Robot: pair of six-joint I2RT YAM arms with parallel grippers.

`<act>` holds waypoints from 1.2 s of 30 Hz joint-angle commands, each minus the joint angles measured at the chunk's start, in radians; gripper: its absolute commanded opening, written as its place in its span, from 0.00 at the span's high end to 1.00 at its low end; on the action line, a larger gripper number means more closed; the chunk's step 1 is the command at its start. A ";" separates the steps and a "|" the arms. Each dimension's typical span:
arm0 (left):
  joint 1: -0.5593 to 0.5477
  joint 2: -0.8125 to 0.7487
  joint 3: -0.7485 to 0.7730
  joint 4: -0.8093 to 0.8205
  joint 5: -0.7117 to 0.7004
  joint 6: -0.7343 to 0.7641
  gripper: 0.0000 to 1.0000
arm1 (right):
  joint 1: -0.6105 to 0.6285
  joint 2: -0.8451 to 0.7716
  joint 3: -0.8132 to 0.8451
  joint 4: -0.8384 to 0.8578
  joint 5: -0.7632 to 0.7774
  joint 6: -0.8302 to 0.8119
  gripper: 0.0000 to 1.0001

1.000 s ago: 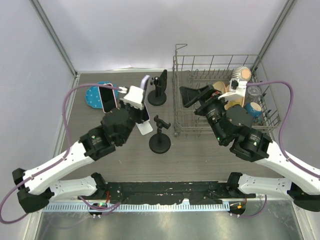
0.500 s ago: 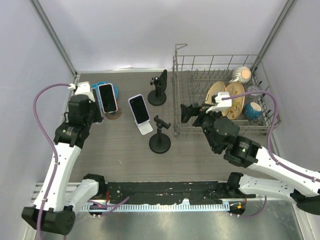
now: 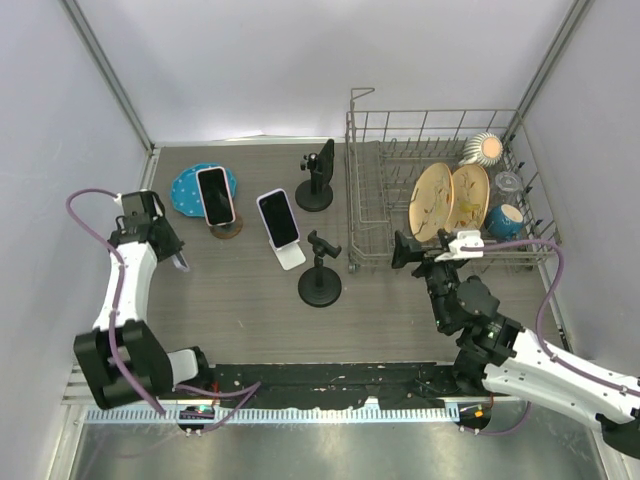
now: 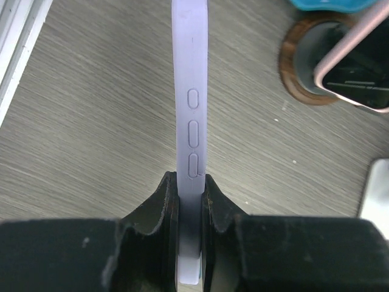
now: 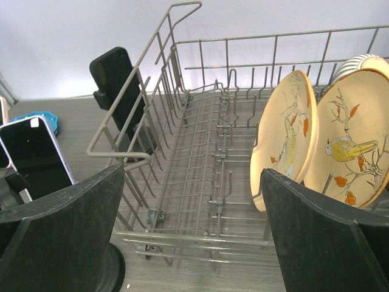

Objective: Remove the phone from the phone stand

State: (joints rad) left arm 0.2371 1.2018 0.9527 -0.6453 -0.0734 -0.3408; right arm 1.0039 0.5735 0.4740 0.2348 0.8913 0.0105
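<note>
My left gripper (image 4: pixel 189 185) is shut on a lavender phone (image 4: pixel 192 121), held edge-on just above the wooden table, away from every stand. In the top view that gripper (image 3: pixel 168 248) is at the far left edge. A pink-cased phone (image 3: pixel 215 195) leans on a round wooden stand (image 4: pixel 298 67). A white phone (image 3: pixel 278 218) rests on a white stand (image 3: pixel 291 257). Of two black phone stands (image 3: pixel 320 270) (image 3: pixel 315 180), the back one holds a black phone and the near one holds nothing. My right gripper (image 3: pixel 418 255) is open at the rack's near side, and its wide-apart fingers (image 5: pixel 191 182) hold nothing.
A wire dish rack (image 3: pixel 365 200) fills the right half, with two painted plates (image 3: pixel 450 200), a blue cup (image 3: pixel 505 218) and a ribbed bowl (image 3: pixel 485 147). A blue plate (image 3: pixel 186 187) lies behind the pink phone. The left wall rail (image 3: pixel 135 200) is close to my left arm.
My left arm swung from the table's middle to the far left edge, carrying the lavender phone. My right arm drew back out of the rack towards the near side, its jaws widening.
</note>
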 commanded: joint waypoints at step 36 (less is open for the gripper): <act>0.200 0.440 0.124 0.015 -0.123 0.149 0.30 | -0.002 -0.138 -0.089 0.166 0.012 -0.021 0.02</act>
State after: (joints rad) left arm 0.4332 1.7100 1.1015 -0.6704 -0.0669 -0.1761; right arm 1.0039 0.4259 0.3653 0.3855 0.9131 -0.0242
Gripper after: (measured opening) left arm 0.695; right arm 0.988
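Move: My left hand already holds the phone edge-up, about 12 cm above the table. The bare patch by the table's left edge, where it goes, lies roughly 7 cm to the left, 3 cm ahead and 12 cm below. From this hand, the wooden-base stand with its pink phone is about 10 cm ahead and 11 cm right; the blue plate, some 20 cm ahead and 4 cm right. From my right hand the patch is about 64 cm left, 6 cm ahead and 26 cm below. I lower the phone with my left hand, also going about 4 cm forward and a little left, onto the bare table at the left edge, tipping the fingers some 20 degrees more steeply down. Then I open the fingers wide to let go, easing back over the phone while still sinking and drifting left, some 10 cm down in all. ##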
